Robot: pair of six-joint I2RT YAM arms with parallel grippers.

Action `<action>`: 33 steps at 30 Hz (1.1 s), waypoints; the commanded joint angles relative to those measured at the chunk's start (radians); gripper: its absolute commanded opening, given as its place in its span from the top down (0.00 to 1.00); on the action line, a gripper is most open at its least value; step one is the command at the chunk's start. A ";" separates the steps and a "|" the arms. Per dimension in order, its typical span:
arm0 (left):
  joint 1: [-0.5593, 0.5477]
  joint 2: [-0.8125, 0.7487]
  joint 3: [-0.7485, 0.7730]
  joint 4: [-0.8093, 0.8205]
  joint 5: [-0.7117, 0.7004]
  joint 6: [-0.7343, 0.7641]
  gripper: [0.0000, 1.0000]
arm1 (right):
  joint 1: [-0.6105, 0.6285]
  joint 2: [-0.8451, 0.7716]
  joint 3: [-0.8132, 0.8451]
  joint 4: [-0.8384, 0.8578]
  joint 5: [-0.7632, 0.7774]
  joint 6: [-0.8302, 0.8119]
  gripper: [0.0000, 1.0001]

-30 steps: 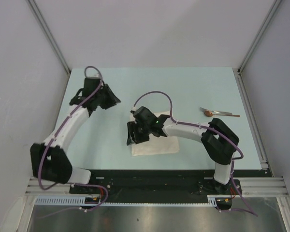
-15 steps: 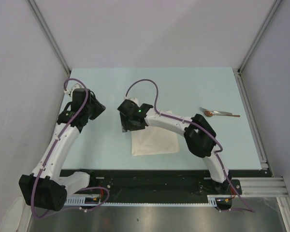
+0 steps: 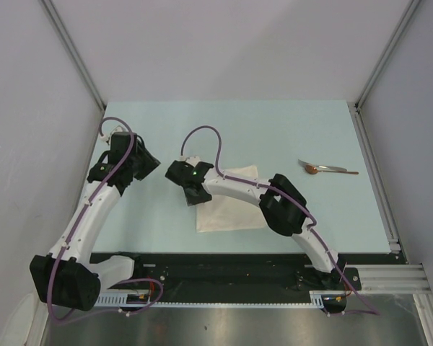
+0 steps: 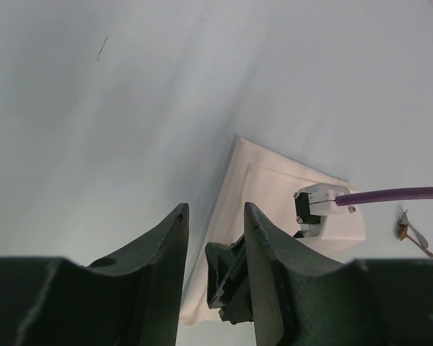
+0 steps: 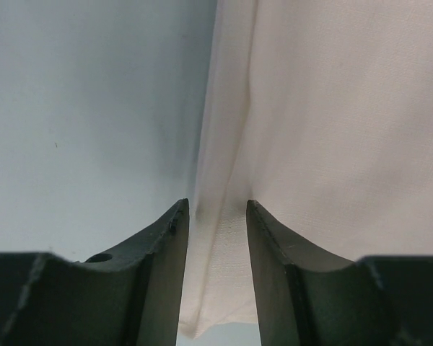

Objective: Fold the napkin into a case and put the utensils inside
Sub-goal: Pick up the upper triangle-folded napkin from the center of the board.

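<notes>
The white napkin (image 3: 234,209) lies flat on the pale table, near the front middle. My right gripper (image 3: 190,190) is low over its left edge. In the right wrist view the fingers of this gripper (image 5: 216,209) stand apart, with a raised ridge of the napkin (image 5: 332,108) running between them. My left gripper (image 3: 141,164) hovers left of the napkin, open and empty (image 4: 215,216); its view shows the napkin (image 4: 270,180) and the right gripper's fingers (image 4: 227,277) beyond. The spoon (image 3: 329,169) lies with other cutlery at the right, also seen far off (image 4: 411,234). No case shows.
The table (image 3: 289,130) is boxed in by grey walls at left, back and right. A metal rail (image 3: 375,180) runs along its right edge. The right arm's purple cable (image 3: 202,137) arcs above the napkin's far left corner.
My right gripper has come down lower over the napkin's left edge and its jaws have narrowed. The left arm has drawn back to the left.
</notes>
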 commanded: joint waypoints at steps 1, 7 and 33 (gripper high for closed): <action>-0.001 0.014 0.013 0.029 0.023 -0.003 0.59 | 0.011 0.027 0.053 -0.020 0.046 0.013 0.57; -0.001 0.030 0.017 0.034 0.037 0.004 0.59 | 0.014 0.077 0.076 -0.031 0.035 0.010 0.55; 0.001 0.076 0.005 0.140 0.215 0.169 0.61 | -0.055 -0.155 -0.139 0.214 -0.154 -0.019 1.00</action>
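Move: The napkin's left edge runs right below the half-open right fingers, about 3 cm down. From that hand, the napkin's middle lies some 10 cm to the right and about 1 cm farther out, its near-left corner about 8 cm back, and the utensils roughly 44 cm right and 12 cm ahead. From the raised left hand, the same stretch of edge is some 13 cm right, 5 cm back and 18 cm below. Straight down about 2 cm goes the right hand onto the napkin's left edge; with its height then held and only a slight roll, its fingers shut from nearly half open and pinch the cloth there. The left hand, still part-open and high, sinks about 1.5 cm, then starts to the right towards the napkin, some 2 cm, turning clockwise about 10 degrees. ##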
